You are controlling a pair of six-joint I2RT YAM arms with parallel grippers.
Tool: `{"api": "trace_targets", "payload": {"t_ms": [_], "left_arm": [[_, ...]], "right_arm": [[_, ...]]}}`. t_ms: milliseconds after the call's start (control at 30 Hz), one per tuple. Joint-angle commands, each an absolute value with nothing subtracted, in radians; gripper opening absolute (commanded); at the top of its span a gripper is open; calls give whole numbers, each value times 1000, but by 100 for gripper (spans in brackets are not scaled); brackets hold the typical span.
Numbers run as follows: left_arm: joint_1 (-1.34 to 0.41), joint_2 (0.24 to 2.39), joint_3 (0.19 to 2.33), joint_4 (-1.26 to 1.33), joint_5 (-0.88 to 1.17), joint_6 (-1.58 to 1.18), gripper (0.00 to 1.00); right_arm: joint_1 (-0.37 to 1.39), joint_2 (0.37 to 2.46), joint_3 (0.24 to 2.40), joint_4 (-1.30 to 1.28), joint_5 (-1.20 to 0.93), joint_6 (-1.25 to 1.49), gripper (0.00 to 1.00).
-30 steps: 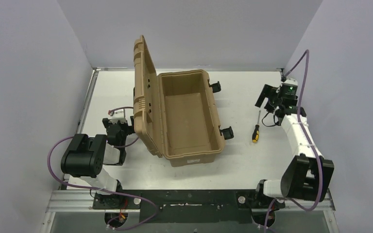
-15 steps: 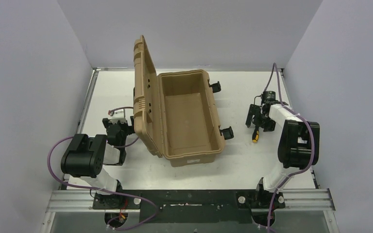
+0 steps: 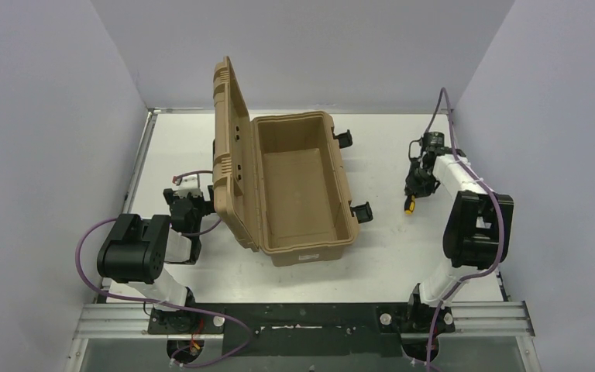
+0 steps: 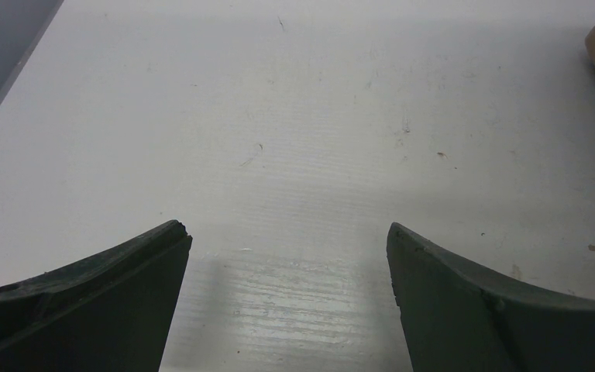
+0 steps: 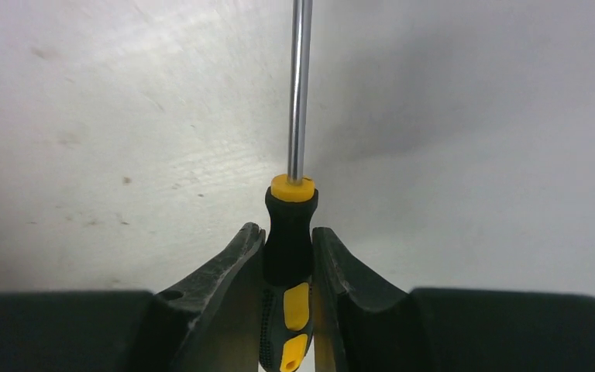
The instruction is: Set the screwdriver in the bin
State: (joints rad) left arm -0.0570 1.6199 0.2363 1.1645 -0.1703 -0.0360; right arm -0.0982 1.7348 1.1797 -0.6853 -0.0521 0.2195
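Note:
The screwdriver has a black and yellow handle and a thin metal shaft pointing away from the wrist camera. My right gripper is shut on the handle, one finger on each side. From above, the right gripper sits right of the bin, and the screwdriver's yellow end pokes out on its near side. Whether the tool still touches the table I cannot tell. The tan bin stands open mid-table, its ribbed lid upright on the left. My left gripper is open over bare table.
Black latches stick out from the bin's right side toward the right arm. The left arm is folded close against the lid's outer side. Grey walls close in the white table on the left, right and back.
The right arm moved a short way onto the screwdriver, and its jaws went from open to shut on the handle. The left arm stayed still.

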Motion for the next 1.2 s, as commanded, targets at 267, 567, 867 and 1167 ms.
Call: {"api": "trace_targets", "payload": {"t_ms": [267,567,867,1167], "left_arm": [[-58,1620,253,1224,-161,-26,97],[-58,1619,253,1223,-161,-27,97],[-58,1618,253,1221,-161,-26,97],[-58,1620,253,1222,-161,-27,97]], "right_arm": [[64,1616,1765,-938,-50,291,0],[479,1763,2009,-933,18,405,0],[636,1889,1829,-770,-41,420,0],[672,1992,1637,-618,-74,423,0]]}}
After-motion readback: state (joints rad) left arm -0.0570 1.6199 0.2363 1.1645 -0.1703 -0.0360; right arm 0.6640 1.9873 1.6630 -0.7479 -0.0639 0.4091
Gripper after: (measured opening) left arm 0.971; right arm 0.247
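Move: The right hand already holds the screwdriver by its handle, some 4 cm off the table. The bin it is bound for has its middle about 34 cm to the left, level fore and aft and about 4 cm higher. The bin's near latch lies roughly 17 cm left and 3 cm back, the far latch 22 cm left and 16 cm ahead, both about 8 cm higher. From the left hand the bin is some 34 cm right, 2 cm back and 3 cm up. Keeping the screwdriver's handle pinched, the right hand climbs about 25 cm, first reaching some 8 cm forward, then swings 32 cm left over the bin's right-hand wall while drawing back to its first reach. It then sinks 20 cm into the bin. The wrist turns some 35 degrees counter-clockwise; the fingers tip forward on the way and come back towards pointing down. ##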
